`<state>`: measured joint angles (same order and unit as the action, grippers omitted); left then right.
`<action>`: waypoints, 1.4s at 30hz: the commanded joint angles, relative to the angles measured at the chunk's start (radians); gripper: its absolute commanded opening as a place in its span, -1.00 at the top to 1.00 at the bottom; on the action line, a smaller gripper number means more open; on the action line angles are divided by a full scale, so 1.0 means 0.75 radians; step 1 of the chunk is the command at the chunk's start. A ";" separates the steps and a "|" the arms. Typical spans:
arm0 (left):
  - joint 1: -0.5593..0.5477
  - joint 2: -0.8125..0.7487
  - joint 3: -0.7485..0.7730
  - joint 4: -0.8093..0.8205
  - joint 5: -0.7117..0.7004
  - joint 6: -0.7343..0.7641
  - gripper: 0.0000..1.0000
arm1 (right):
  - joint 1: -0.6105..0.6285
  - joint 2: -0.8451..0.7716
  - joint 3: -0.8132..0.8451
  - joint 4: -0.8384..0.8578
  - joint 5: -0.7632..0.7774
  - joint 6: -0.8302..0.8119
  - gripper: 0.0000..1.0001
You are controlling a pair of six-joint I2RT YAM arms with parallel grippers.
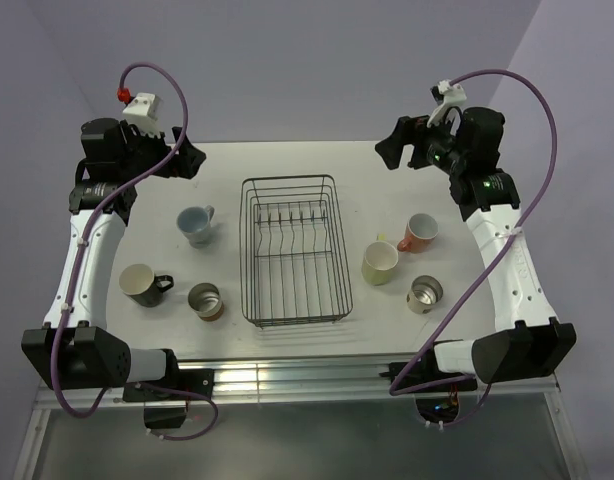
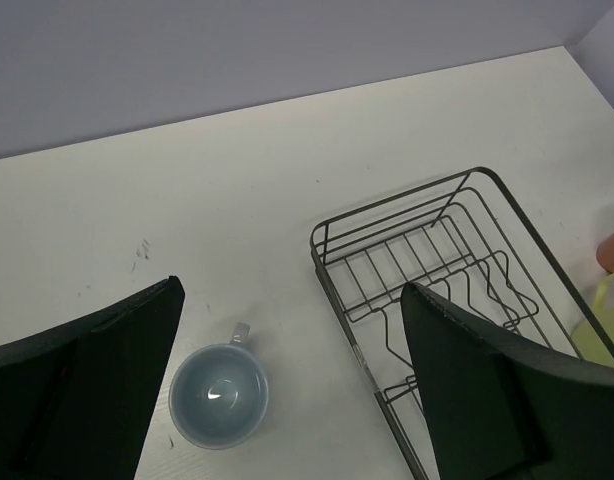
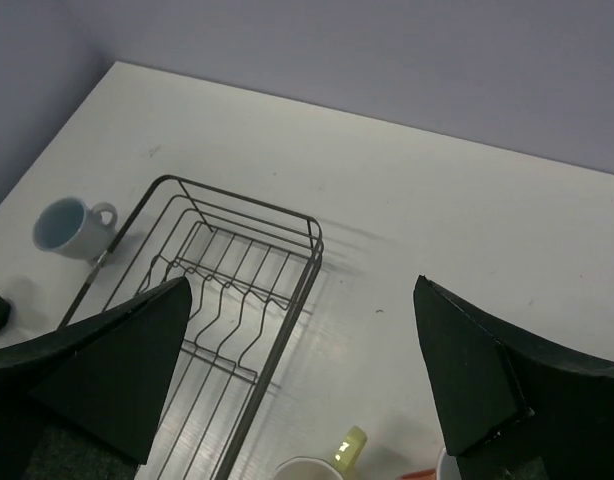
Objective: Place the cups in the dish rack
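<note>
The empty black wire dish rack [image 1: 287, 179] stands mid-table. To its left are a pale blue-grey cup [image 1: 196, 225], a black cup with a cream inside [image 1: 140, 285] and a tan tumbler [image 1: 205, 300]. To its right are a salmon-pink mug [image 1: 420, 232], a pale yellow mug [image 1: 380, 263] and a second tan tumbler [image 1: 424, 294]. My left gripper [image 1: 187, 160] is open and empty, raised above the far left. In its wrist view [image 2: 292, 288] it is over the blue cup [image 2: 219, 396] and the rack [image 2: 397, 203]. My right gripper [image 1: 395, 150] is open and empty, raised above the far right; its wrist view [image 3: 302, 282] shows the rack [image 3: 237, 202] and the yellow mug [image 3: 322, 465].
The white table [image 1: 217, 165] ends at a lilac wall behind. Both arm bases are bolted at the near edge. In the right wrist view the blue cup [image 3: 67, 227] stands beyond the rack's far side.
</note>
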<state>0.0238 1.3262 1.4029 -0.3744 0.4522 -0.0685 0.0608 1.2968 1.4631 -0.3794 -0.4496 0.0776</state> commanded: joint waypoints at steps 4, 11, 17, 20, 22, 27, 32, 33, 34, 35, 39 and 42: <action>0.001 -0.020 0.038 0.004 0.070 0.024 -0.99 | -0.005 0.020 0.047 -0.134 -0.004 -0.161 -1.00; 0.001 -0.017 0.013 -0.045 0.176 0.093 -0.99 | -0.005 0.077 0.119 -0.433 0.037 -0.432 -1.00; 0.001 -0.011 0.030 -0.118 0.274 0.195 -0.99 | -0.003 0.167 0.199 -0.735 0.066 -0.690 -0.76; 0.001 -0.003 0.048 -0.149 0.311 0.210 -0.99 | 0.013 0.234 0.260 -0.901 0.082 -0.807 -0.59; 0.001 -0.001 0.048 -0.161 0.324 0.214 -0.99 | 0.019 0.253 0.280 -0.958 0.108 -0.838 -0.51; -0.011 0.058 0.089 -0.460 0.360 0.395 -0.93 | 0.064 0.212 0.236 -0.922 0.123 -0.830 -0.48; -0.020 0.175 0.179 -0.973 0.273 0.798 -0.61 | 0.115 0.193 0.227 -0.910 0.156 -0.811 -0.48; -0.022 0.171 0.169 -1.034 0.246 0.850 -0.57 | 0.117 0.193 0.229 -0.910 0.156 -0.811 -0.48; -0.020 0.163 0.124 -1.100 0.207 0.885 -0.56 | 0.125 0.193 0.231 -0.907 0.156 -0.805 -0.48; -0.020 0.124 0.091 -1.110 0.124 0.933 -0.53 | 0.127 0.191 0.231 -0.905 0.154 -0.803 -0.48; -0.075 0.058 -0.052 -1.143 -0.036 1.012 -0.46 | 0.144 0.200 0.250 -0.899 0.137 -0.779 -0.48; -0.105 0.036 -0.166 -1.121 -0.085 1.022 -0.43 | 0.156 0.204 0.264 -0.897 0.123 -0.756 -0.48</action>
<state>-0.0345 1.3964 1.3235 -1.1614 0.4667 0.6117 0.1616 1.4811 1.6268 -1.0496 -0.3485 -0.5102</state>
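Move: Behind and well below the left hand, about 22 cm back and 30 down, sits the left steel cup; at that height the blue cup lies some 1 cm back and 5 left, the black-handled mug 17 back and 17 left. About 10 cm back, 2 right and 33 below the right hand stands the yellow-handled cup; as low, the red cup is 2 back and 13 right, the right steel cup 18 back and 12 right. Easing back and right a few centimetres, then swooping down and back towards the left steel cup, the left hand covers about 14 cm back and 16 down, tipping its fingers steeply down and turning clockwise. The right hand sinks some 12 cm and draws back 5 towards the yellow-handled cup, tilting its fingers down, then nearly stops. Both grippers narrow to roughly three quarters open, still empty. ##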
